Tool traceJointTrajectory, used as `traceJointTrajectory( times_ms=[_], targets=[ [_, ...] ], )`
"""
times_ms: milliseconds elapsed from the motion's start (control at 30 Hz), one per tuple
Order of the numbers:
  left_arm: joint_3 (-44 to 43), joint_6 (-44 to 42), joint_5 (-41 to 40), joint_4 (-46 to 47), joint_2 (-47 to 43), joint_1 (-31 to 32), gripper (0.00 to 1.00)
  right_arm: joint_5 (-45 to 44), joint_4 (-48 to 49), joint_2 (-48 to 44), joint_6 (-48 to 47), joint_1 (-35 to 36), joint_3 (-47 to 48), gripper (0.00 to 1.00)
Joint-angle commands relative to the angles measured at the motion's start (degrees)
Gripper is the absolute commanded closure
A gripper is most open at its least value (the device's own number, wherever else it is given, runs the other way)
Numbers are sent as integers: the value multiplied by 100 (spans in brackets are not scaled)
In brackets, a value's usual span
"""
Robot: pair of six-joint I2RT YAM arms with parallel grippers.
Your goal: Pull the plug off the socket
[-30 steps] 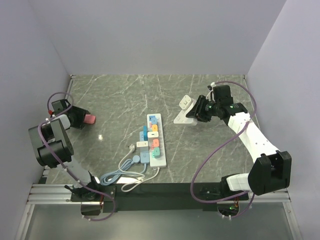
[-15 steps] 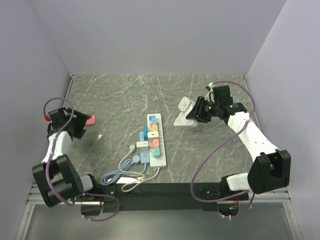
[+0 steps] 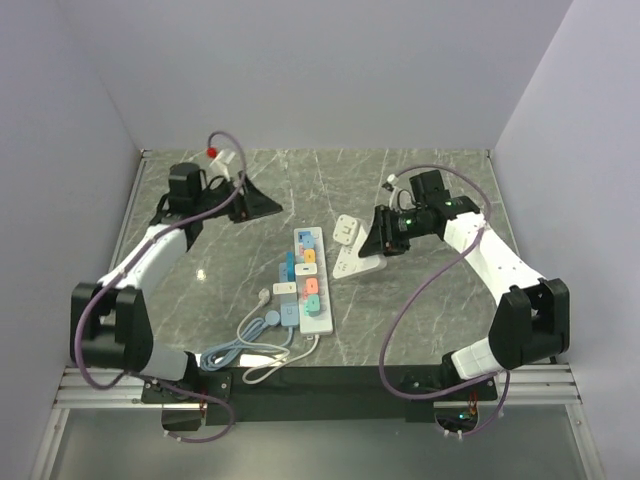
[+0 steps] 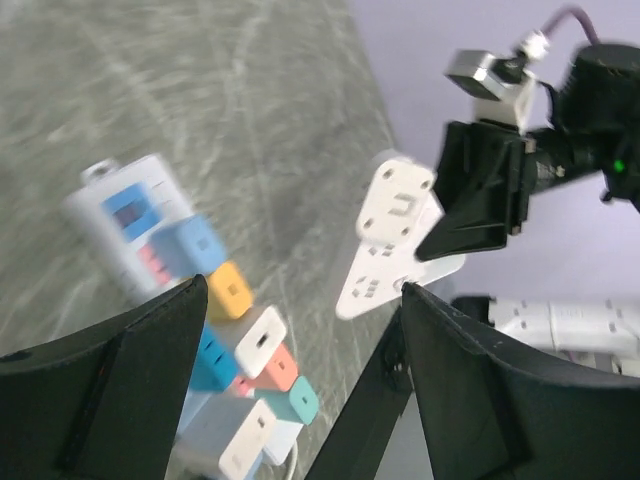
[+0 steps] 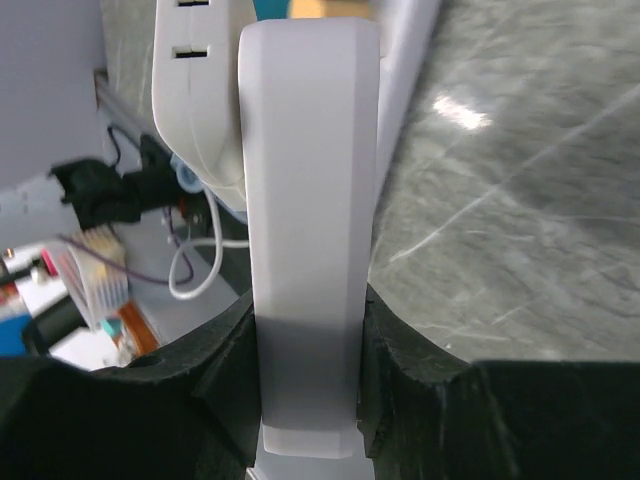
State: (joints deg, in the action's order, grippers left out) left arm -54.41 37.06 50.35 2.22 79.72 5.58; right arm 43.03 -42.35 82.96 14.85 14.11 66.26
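The socket, a long white power strip with a thin white cord, lies flat mid-table and carries several coloured plugs; the left wrist view shows it blurred. My right gripper is shut on a shorter white outlet bar, holding it tilted just right of the socket. A white cube plug sits on that bar. My left gripper hovers open behind and left of the socket, facing the bar, with nothing between its fingers.
Grey-blue and white cables coil at the socket's near end, close to the black front rail. Lilac walls close in the table at left, back and right.
My left arm swung from the far left edge, where a pink plug lay, to the back centre, and its jaws widened. My right gripper carried the bar slightly left.
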Motion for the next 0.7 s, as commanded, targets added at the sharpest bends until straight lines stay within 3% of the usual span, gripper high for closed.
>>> traceJointTrajectory(
  times_ms=[0,200,567,667],
  targets=[
    [-718,-374,1098,508,569,502,16,662,-186,-131,-412,416,370,100],
    [-1475,-603,1557,551,1335,1190,14,1040,33,-165,-229,778,300,100],
    [-1229,-568,2663,1193,1326,1410,15,1990,596,-140,132,778,361,100],
    [-1589,-1225,2735,187,1458,1603,16,2043,596,-52,140,778,458,100]
  ],
)
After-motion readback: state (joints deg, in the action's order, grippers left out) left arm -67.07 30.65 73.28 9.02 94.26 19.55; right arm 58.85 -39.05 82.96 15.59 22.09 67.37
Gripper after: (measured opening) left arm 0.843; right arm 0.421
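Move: The white plug stands on the triangular socket, roughly 20 cm to the right of my left hand, 6 cm nearer my base and some 5 cm lower. My right hand already holds that socket; the plug lies about 7 cm left of it and 3 cm farther out, near its height. The long white strip on the table has its middle about 10 cm right of my left hand, 20 cm back and 20 cm below. I bring my two hands together: my left hand, fingers wide open, sweeps right about 10 cm towards the plug, then eases back some 5 cm while turning about 35 degrees clockwise so its fingers point right. My right hand keeps its grip on the triangular socket, carries it left and back, then up, and tips its fingers upward about 15 degrees. ##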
